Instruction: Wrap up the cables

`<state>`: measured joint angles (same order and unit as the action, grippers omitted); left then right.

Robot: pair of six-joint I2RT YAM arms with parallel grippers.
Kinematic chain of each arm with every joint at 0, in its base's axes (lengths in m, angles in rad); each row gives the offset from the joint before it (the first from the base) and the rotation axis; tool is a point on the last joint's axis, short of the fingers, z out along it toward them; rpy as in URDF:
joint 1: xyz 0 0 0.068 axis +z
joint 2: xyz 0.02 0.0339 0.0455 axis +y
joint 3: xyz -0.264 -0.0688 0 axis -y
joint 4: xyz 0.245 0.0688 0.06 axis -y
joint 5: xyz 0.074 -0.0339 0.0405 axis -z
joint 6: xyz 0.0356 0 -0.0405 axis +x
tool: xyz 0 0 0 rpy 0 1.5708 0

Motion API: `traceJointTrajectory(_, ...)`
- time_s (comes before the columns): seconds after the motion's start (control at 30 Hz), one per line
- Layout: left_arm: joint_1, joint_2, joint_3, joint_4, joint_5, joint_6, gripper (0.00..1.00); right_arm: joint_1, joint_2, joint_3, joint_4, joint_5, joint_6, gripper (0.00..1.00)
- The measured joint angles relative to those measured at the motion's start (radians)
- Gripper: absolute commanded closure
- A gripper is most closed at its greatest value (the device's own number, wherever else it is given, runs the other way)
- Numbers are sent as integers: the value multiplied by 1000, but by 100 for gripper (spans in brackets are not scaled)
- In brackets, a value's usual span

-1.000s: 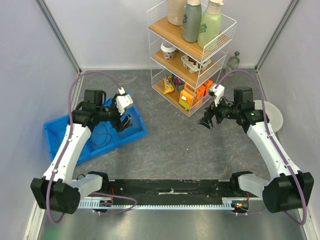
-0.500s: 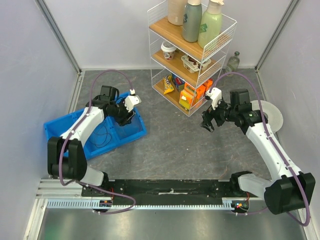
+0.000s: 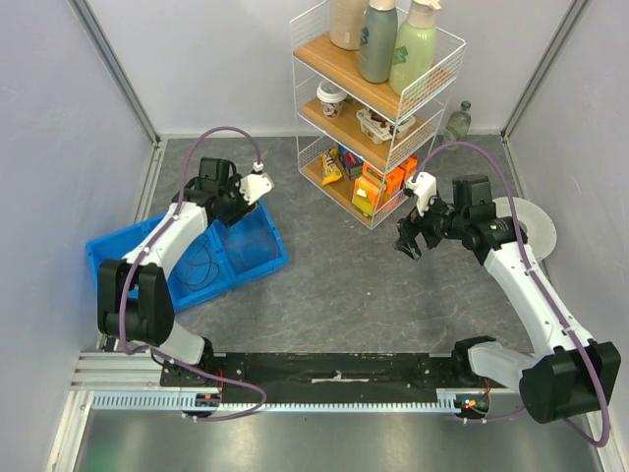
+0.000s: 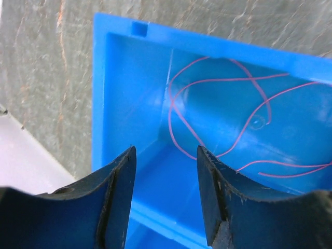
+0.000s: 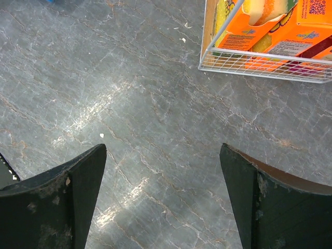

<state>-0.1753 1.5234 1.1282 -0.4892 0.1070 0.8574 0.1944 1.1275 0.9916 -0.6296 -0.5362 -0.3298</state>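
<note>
A blue bin (image 3: 108, 258) lies on the left of the table with a thin cable (image 3: 201, 267) coiled loosely inside. In the left wrist view the cable (image 4: 207, 80) shows as red loops on the floor of the bin (image 4: 129, 78). My left gripper (image 3: 236, 202) hovers over the bin's far corner. In its own view the left gripper (image 4: 165, 155) has its jaws partly apart, open, with nothing between them. My right gripper (image 3: 411, 239) hangs wide open over bare table beside the rack, and the right gripper (image 5: 162, 150) is empty.
A white wire rack (image 3: 378, 108) with bottles, cups and snack boxes stands at the back centre. Its bottom basket with orange boxes (image 5: 270, 31) is just beyond my right gripper. A white plate (image 3: 536, 226) lies at the far right, and a small bottle (image 3: 459, 120) stands behind it.
My left arm has folded back, carrying its gripper from over the bin's right half to its far corner, with the jaws narrower. The right gripper shifted only slightly.
</note>
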Motion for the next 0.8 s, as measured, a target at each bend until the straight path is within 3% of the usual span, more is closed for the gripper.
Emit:
traceJointTrajectory(0.27,-11,52,0,2,-132,42,44,0,0,0,-1,-9,-1,2)
traceJointTrajectory(0.8,-17,215,51,-4,-195,39,48,0,0,0,-23,-8,-4,2)
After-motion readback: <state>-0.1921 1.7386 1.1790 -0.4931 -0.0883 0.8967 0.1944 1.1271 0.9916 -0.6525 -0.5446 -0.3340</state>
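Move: The pink cable lies looped on the floor of the blue crate's right compartment, its middle about 3 cm ahead of the left hand, 4 cm to its right and 11 cm below. The black cable is some 8 cm left and 4 cm back in the next compartment. The crate's far right corner stands roughly 12 cm ahead and 5 cm right, its rim 8 cm lower. From the right hand the pink cable lies about 40 cm left, 14 cm ahead, 17 cm below. Towards the pink cable in the right compartment, the left hand first slides a couple of centimetres to its left, then sinks about 6 cm with a slight forward drift. Its fingers swing leftward and tip a little more steeply down, some 15 degrees in all, staying about half open; no touch on the cable can be seen. ##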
